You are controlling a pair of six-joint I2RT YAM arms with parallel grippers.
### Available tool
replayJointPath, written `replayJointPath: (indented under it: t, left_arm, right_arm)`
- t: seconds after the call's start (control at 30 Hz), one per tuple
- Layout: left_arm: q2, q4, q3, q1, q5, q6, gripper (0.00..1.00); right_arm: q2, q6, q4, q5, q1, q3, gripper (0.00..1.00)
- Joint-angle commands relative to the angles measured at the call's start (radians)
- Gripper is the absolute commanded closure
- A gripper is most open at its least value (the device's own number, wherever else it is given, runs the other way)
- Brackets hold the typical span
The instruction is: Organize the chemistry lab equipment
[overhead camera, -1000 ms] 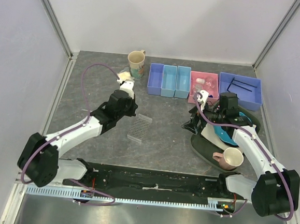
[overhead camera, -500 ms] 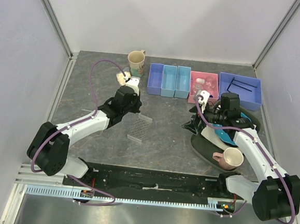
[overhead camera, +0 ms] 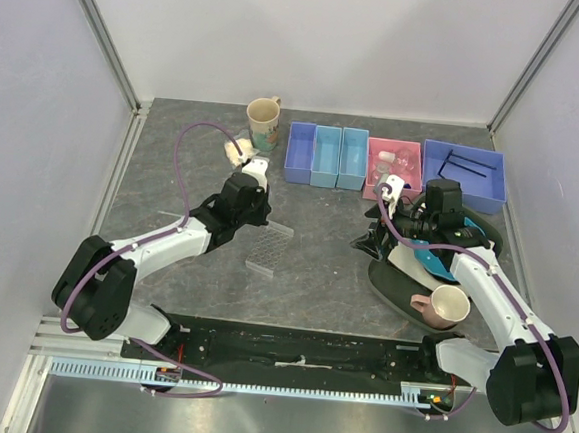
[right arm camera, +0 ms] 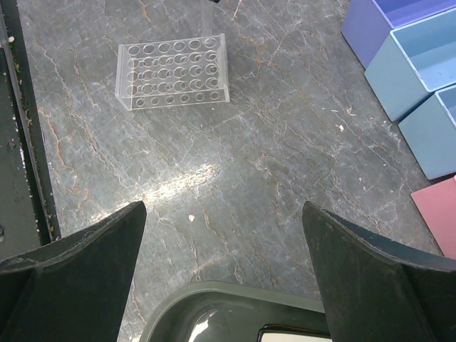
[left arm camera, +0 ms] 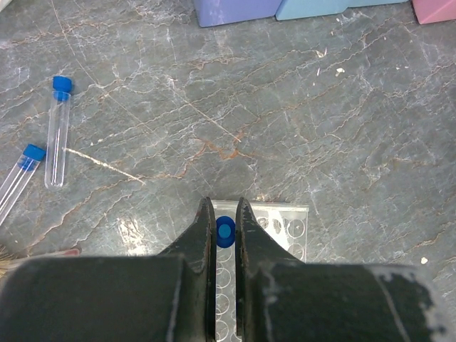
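My left gripper [left arm camera: 225, 214] is shut on a tiny blue-capped clear tube [left arm camera: 225, 232], held upright over the far end of the clear plastic tube rack [left arm camera: 285, 226]. From above, the left gripper [overhead camera: 257, 212] hangs at the far corner of that rack [overhead camera: 269, 248]. Two more blue-capped tubes [left arm camera: 57, 132] lie flat on the table to its left. My right gripper [right arm camera: 222, 206] stands open and empty at the tray's left edge, well right of the rack [right arm camera: 173, 71]. A bag of pale powder [overhead camera: 237, 150] lies near the cream mug.
A row of blue bins [overhead camera: 324, 155], a pink bin [overhead camera: 394, 163] with small clear items and a blue bin holding the black wire tripod [overhead camera: 466, 168] line the back. A dark tray [overhead camera: 396, 285] carries a blue plate [overhead camera: 435, 259] and pink mug [overhead camera: 441, 307]. A cream mug [overhead camera: 264, 122] stands far back.
My left arm has come down a little, bringing the tube closer to the rack's far end. The right arm has stayed put.
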Motion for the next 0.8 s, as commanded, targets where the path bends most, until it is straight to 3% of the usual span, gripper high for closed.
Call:
replayJointPath:
  t: [0.0, 0.53, 0.6, 0.73, 0.77]
  left_arm:
    - [-0.019, 0.046, -0.006, 0.001, 0.014, -0.020, 0.98]
    - [0.079, 0.067, -0.004, 0.002, 0.021, -0.009, 0.97]
    - [0.082, 0.066, -0.006, 0.002, 0.018, -0.009, 0.89]
    - [0.075, 0.044, -0.003, 0.002, 0.001, -0.016, 0.57]
    - [0.070, 0.038, 0.002, 0.002, -0.003, -0.016, 0.53]
  right_arm:
    - [0.003, -0.022, 0.015, -0.026, -0.002, 0.005, 0.02]
    - [0.010, -0.028, 0.012, -0.016, -0.002, 0.005, 0.02]
    - [0.010, -0.028, 0.012, -0.016, -0.002, 0.005, 0.02]
    - [0.013, -0.030, 0.011, -0.015, -0.003, 0.005, 0.02]
    - [0.013, -0.031, 0.009, -0.015, -0.005, 0.005, 0.02]
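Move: My left hand holds an upright blue-capped test tube. The far-left corner hole of the clear rack is straight below, its top plate some 5 cm under my fingers. The rack's middle is about 5 cm back of the hand. A loose test tube lies roughly 6 cm ahead and 8 cm left; the near purple bin is about 14 cm ahead and 5 cm right. From my right hand, that hole is about 20 cm left, 5 cm ahead and 12 cm lower. I hold my left hand almost still over the rack's corner, then lower it about 2.5 cm straight down, sliding the gripped tube deeper through the far-left corner hole. At the bottom I stop and part my fingers to roughly a third of their range, letting go of the blue cap and staying around it. ##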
